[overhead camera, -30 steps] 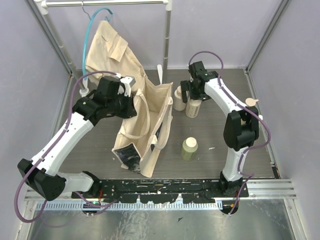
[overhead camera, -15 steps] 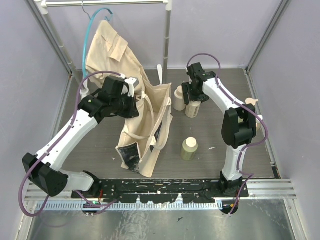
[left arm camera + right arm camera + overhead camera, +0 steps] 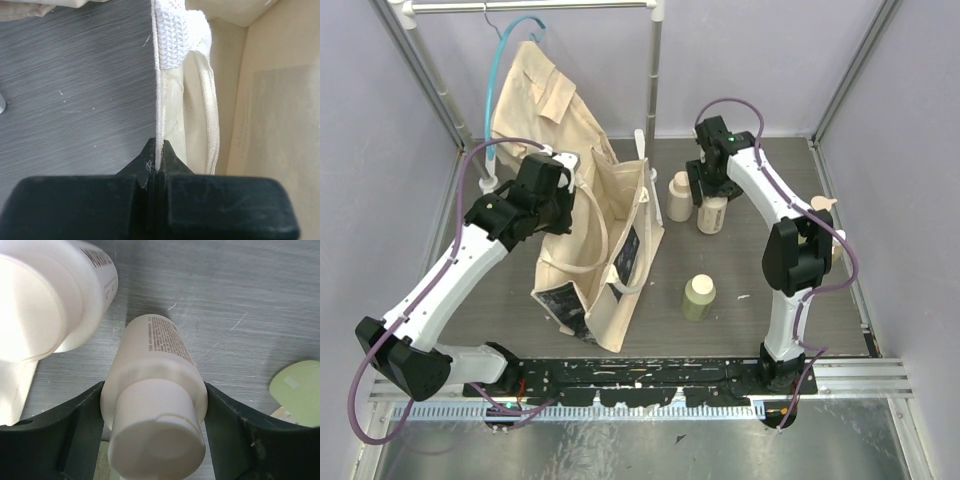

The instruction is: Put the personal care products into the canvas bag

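Observation:
The cream canvas bag [image 3: 595, 262] stands at the table's middle, mouth up, dark printed panel toward the front. My left gripper [image 3: 568, 190] is shut on its left rim; in the left wrist view the jaws [image 3: 158, 150] pinch the rim's edge below the handle webbing [image 3: 172, 35]. My right gripper [image 3: 712, 188] is shut on a cream bottle [image 3: 712, 213]; its fingers [image 3: 75, 432] press both sides of that bottle [image 3: 155, 370] below the cap. A second cream bottle [image 3: 678, 196] [image 3: 55, 295] stands just left of it. A yellow-green bottle [image 3: 698, 297] stands alone nearer the front.
A tan shirt [image 3: 535, 90] hangs on a teal hanger from the white rail [image 3: 520, 8] behind the bag. A white post [image 3: 654, 70] rises at the back centre. Purple walls close in the left, right and back sides.
My left gripper has pulled the bag's rim to the left, spreading its mouth wider. My right gripper has closed on the cream bottle, which has shifted slightly right.

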Controlling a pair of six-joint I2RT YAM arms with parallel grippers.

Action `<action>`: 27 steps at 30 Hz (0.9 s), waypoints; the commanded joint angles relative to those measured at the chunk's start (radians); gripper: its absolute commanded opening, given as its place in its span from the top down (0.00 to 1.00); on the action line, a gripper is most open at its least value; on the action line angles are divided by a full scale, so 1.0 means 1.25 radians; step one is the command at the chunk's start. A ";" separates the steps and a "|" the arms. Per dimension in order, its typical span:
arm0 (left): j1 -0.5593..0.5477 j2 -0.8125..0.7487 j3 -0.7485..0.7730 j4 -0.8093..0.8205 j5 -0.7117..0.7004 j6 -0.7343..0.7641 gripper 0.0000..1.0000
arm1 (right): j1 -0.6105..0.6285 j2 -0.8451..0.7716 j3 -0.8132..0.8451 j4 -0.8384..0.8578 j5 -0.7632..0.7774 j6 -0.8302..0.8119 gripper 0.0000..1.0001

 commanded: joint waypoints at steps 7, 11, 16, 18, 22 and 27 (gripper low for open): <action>0.001 -0.011 -0.040 0.042 -0.032 0.001 1.00 | 0.004 -0.086 0.358 -0.084 0.000 -0.019 0.99; 0.001 -0.009 -0.034 0.067 -0.014 0.010 1.00 | 0.004 -0.127 0.404 -0.025 -0.116 -0.029 0.99; 0.001 0.000 -0.034 0.077 -0.003 0.016 1.00 | 0.005 -0.209 0.399 0.108 -0.219 -0.027 0.99; 0.001 0.003 -0.039 0.087 0.004 0.015 1.00 | 0.004 -0.234 0.400 0.158 -0.253 -0.026 0.99; 0.001 0.011 -0.049 0.100 0.021 0.010 1.00 | 0.005 -0.269 0.400 0.249 -0.358 -0.001 0.99; 0.001 0.022 -0.050 0.109 0.038 0.003 1.00 | 0.010 -0.283 0.392 0.312 -0.511 0.054 0.99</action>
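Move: The right hand already grips a white bottle near its top; the canvas bag's middle lies about 24 cm to its left, 10 cm back and roughly level with it. The other white bottle stands some 7 cm left and 2 cm farther out, the green bottle about 20 cm back and 2 cm left, both slightly below hand height. From the left hand, shut on the bag's left rim, the bag's middle is about 9 cm right, 6 cm back and 9 cm down. Keeping its grip on the white bottle, the right hand hoists it fast and almost straight up, some 30 cm; it reaches a little forward first, then draws back while swinging about 7 cm left. The wrist tips up and rolls by roughly 50 degrees overall, so the fingers swing forward and left. The left hand keeps pinching the bag's left rim, nearly in place. ##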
